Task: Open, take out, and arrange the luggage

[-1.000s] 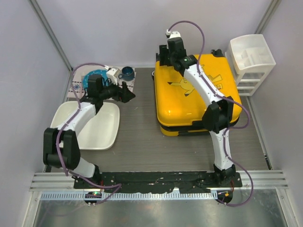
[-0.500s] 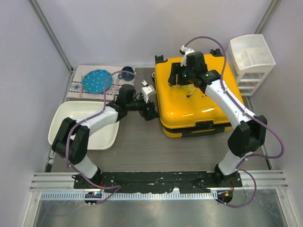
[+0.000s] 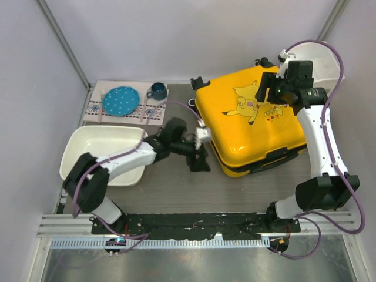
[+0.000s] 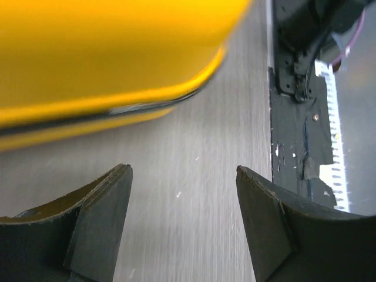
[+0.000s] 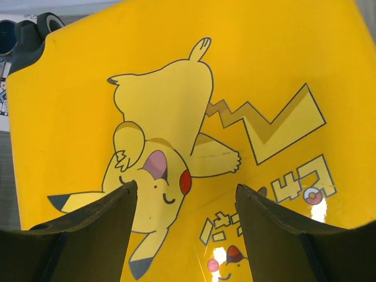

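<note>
The luggage (image 3: pixel 252 126) is a yellow hard-shell case with a cartoon print. It lies flat and closed at the right of the table, turned askew, its black wheels (image 3: pixel 198 83) at the far side. My left gripper (image 3: pixel 198 158) hovers low over the table beside the case's near-left corner, open. In the left wrist view the yellow shell (image 4: pixel 106 59) fills the top and bare table shows between the fingers (image 4: pixel 106 211). My right gripper (image 3: pixel 273 89) hangs open above the lid's far right part. The right wrist view looks down on the printed lid (image 5: pixel 176 88).
A white tray (image 3: pixel 100 147) lies at the left under my left arm. Behind it a placemat (image 3: pixel 94 110) carries a blue plate (image 3: pixel 121 100) and a blue cup (image 3: pixel 157 91). A white drawer unit (image 3: pixel 329 67) stands at the far right. The black base rail (image 3: pixel 205 222) runs along the near edge.
The luggage has turned and slid right and nearer. My left arm swung from the placemat to the case's near-left corner. My right gripper moved from the lid's far left to its far right.
</note>
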Available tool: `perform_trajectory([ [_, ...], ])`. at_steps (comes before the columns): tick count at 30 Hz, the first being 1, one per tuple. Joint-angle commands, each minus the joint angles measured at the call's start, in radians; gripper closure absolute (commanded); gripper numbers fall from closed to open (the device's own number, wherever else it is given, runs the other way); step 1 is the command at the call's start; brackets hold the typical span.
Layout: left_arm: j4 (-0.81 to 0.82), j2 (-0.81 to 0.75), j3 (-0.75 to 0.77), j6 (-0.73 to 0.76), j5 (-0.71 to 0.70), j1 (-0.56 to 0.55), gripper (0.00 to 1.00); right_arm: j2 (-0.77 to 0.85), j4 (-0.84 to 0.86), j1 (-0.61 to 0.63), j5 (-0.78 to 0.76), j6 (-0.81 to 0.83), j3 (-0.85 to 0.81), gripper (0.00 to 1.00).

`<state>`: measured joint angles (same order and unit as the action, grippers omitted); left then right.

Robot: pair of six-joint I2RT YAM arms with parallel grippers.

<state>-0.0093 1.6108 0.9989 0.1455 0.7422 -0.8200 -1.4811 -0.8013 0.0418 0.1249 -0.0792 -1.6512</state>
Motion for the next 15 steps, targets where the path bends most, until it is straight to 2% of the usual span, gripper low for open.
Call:
perform_trajectory([
  [1,-0.07,-0.216,0.065,-0.2,0.059,0.273,0.25,0.119,-0.029,0.01,0.038,0.029,0.031,0.27],
  [2,-0.084,-0.239,0.095,-0.243,0.019,0.307,0.24,0.14,-0.024,0.01,0.047,0.024,0.048,0.27],
  [3,-0.084,-0.239,0.151,-0.274,-0.085,0.356,0.2,0.187,-0.019,0.01,0.051,0.019,0.08,0.27],
  [4,-0.066,-0.23,0.179,-0.347,-0.101,0.383,0.18,0.208,-0.016,0.01,0.062,0.022,0.094,0.27],
  [6,0.038,-0.148,0.274,-0.433,-0.113,0.45,0.13,0.251,-0.015,0.01,0.053,0.03,0.135,0.26],
  [7,0.069,-0.102,0.315,-0.525,-0.197,0.459,0.12,0.29,-0.016,0.01,0.009,0.029,0.151,0.25],
  [8,0.057,-0.06,0.37,-0.561,-0.257,0.463,0.11,0.307,-0.028,0.012,-0.014,0.029,0.165,0.25],
  [9,0.034,0.031,0.488,-0.61,-0.33,0.46,0.01,0.321,-0.039,0.01,-0.036,0.035,0.186,0.25],
  [10,-0.022,0.078,0.547,-0.66,-0.463,0.459,0.0,0.338,-0.051,0.01,-0.054,0.042,0.197,0.25],
  [12,-0.095,0.211,0.733,-0.763,-0.565,0.458,0.0,0.383,-0.067,0.012,-0.099,0.039,0.223,0.24],
  [14,-0.159,0.294,0.834,-0.825,-0.671,0.453,0.0,0.418,-0.07,0.01,-0.12,0.036,0.237,0.24],
  [15,-0.175,0.364,0.921,-0.842,-0.679,0.452,0.0,0.424,-0.07,0.01,-0.16,0.036,0.246,0.24],
])
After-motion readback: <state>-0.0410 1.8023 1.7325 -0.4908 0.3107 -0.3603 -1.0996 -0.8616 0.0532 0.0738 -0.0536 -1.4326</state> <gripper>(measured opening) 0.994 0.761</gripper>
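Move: The far-left wheels of the suitcase are some 26 cm ahead of my left hand, about level with it sideways and a little higher. The suitcase's middle is roughly 18 cm ahead and 22 cm right of that hand. The blue mug is about 30 cm ahead and 18 cm left, lower down. From my right hand, the suitcase's middle lies some 8 cm back, 4 cm left and 19 cm below. The white drawers stand about 19 cm to its right and 5 cm farther out. I swing my left hand quickly up and forward around the suitcase's left side, about 30 cm out and 20 up, bearing left at first and then going straight ahead towards the far-left wheels. It turns some 60 degrees counter-clockwise on the way, and its fingers spread fully. My right hand, touching nothing, draws back about 10 cm above the lid, rising slightly. ##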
